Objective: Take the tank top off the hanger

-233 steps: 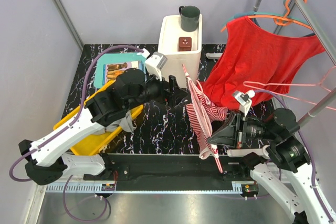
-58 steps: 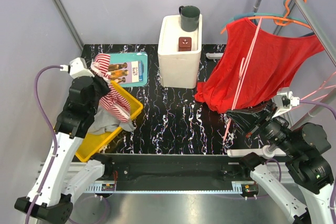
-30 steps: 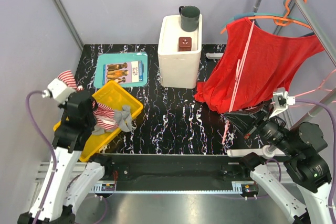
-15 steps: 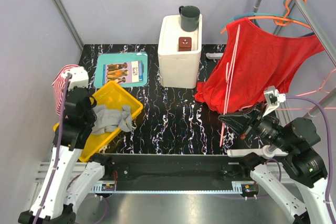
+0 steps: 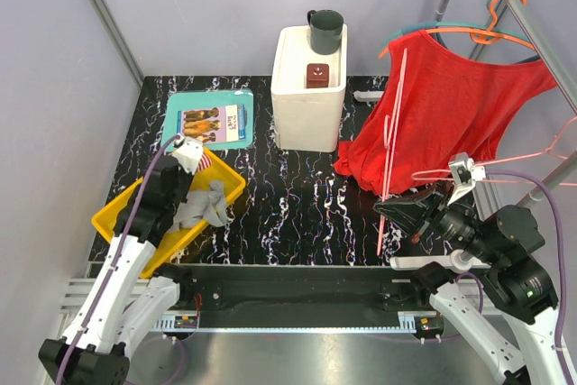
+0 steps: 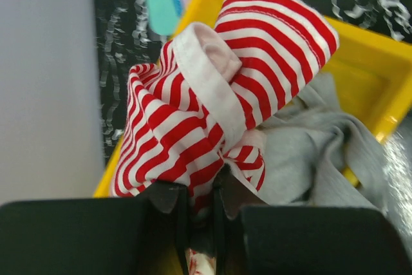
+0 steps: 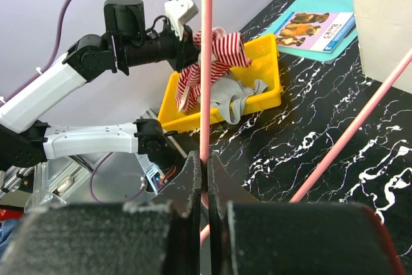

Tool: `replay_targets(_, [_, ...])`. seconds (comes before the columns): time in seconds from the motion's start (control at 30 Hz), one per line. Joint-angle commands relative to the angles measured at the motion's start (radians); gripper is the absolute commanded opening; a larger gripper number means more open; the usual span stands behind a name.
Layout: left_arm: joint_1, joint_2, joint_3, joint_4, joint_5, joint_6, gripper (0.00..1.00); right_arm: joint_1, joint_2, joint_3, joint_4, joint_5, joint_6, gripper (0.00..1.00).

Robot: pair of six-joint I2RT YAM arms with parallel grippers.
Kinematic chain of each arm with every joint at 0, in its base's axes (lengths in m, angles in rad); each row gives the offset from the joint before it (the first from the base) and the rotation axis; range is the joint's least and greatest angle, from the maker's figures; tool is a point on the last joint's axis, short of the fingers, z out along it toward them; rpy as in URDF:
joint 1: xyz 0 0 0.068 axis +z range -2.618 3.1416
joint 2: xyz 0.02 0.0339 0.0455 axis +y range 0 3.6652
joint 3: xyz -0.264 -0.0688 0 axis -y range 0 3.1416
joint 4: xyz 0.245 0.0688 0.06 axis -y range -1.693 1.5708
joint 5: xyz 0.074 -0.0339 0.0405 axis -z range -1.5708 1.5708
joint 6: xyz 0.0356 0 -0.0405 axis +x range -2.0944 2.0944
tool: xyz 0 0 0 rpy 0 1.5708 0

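The red-and-white striped tank top (image 6: 212, 94) is bunched in my left gripper (image 6: 199, 198), which is shut on it just above the yellow bin (image 6: 360, 49). From above only a scrap of the top (image 5: 206, 160) shows beside my left gripper (image 5: 191, 173). The pink wire hanger (image 7: 206, 62) is bare. My right gripper (image 7: 205, 162) is shut on its thin rod and holds it upright over the table's right side. In the top view the hanger (image 5: 394, 123) stands in front of a red shirt, with my right gripper (image 5: 389, 209) at its lower end.
A grey cloth (image 5: 203, 205) lies in the yellow bin (image 5: 117, 214). A teal book (image 5: 209, 119) lies behind the bin. A white box (image 5: 311, 87) with a dark mug (image 5: 325, 32) stands at the back centre. A red shirt (image 5: 460, 105) hangs on the right rack.
The striped top has come off the hanger. My left gripper carried it left, raised it beside the bin, and now has lowered it onto the bin. My right gripper keeps the bare hanger.
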Motion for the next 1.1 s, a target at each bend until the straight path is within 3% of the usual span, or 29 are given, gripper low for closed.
replay_targets(0.0, [0.003, -0.015, -0.031, -0.032, 0.198, -0.019, 0.00, 0.005, 0.000, -0.011, 0.070, -0.016, -0.012, 0.00])
replay_targets(0.07, [0.001, 0.020, -0.008, -0.055, 0.211, -0.027, 0.00, 0.005, 0.003, -0.012, 0.076, -0.019, -0.008, 0.00])
replay_targets(0.2, [-0.012, 0.097, -0.008, -0.046, 0.188, -0.042, 0.18, 0.005, 0.002, -0.015, 0.086, -0.017, -0.005, 0.00])
replay_targets(0.27, [-0.017, 0.135, 0.003, -0.034, 0.174, -0.073, 0.38, 0.005, -0.001, -0.017, 0.086, -0.016, -0.003, 0.00])
replay_targets(0.3, [-0.016, 0.142, 0.008, -0.031, 0.164, -0.079, 0.56, 0.005, -0.006, -0.017, 0.086, -0.014, 0.000, 0.00])
replay_targets(0.33, [-0.017, 0.146, 0.012, -0.022, 0.142, -0.090, 0.98, 0.005, -0.009, -0.017, 0.086, -0.014, 0.000, 0.00])
replay_targets(0.47, [-0.017, 0.100, 0.031, -0.023, 0.125, -0.142, 0.99, 0.005, -0.027, -0.014, 0.079, -0.013, 0.005, 0.00])
replay_targets(0.6, [-0.017, 0.047, 0.064, -0.042, 0.215, -0.249, 0.99, 0.005, -0.027, -0.012, 0.073, -0.013, 0.003, 0.00])
replay_targets(0.83, [-0.017, 0.045, 0.141, -0.065, 0.280, -0.608, 0.99, 0.005, -0.018, -0.020, 0.075, -0.004, 0.005, 0.00])
replay_targets(1.0, [-0.016, 0.042, 0.081, -0.062, 0.277, -0.866, 0.99, 0.005, -0.032, -0.022, 0.072, 0.004, 0.005, 0.00])
replay_targets(1.07, [-0.017, 0.015, 0.014, -0.048, 0.260, -1.002, 0.92, 0.005, -0.035, -0.025, 0.072, 0.010, 0.008, 0.00])
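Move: The yellow bin's middle lies about 6 cm back, 6 cm to the left and 15 cm below the left hand, which holds the bunched striped tank top. The grey top in the bin is some 5 cm back and 4 cm to the right of that hand, the picture book about 18 cm ahead and 6 cm to the right. From the right hand, the bin's middle is roughly 10 cm ahead, 53 cm left and 33 cm down. Lowering the held striped tank top about 6 cm towards the yellow bin while drifting some 3 cm right, the left hand tips a little more downward, then opens wide at the low point and lets go. It climbs back about 7 cm, still moving right, rolling about 40 degrees with its left side dipping. The right hand keeps its pinch on the pink hanger, almost still. ##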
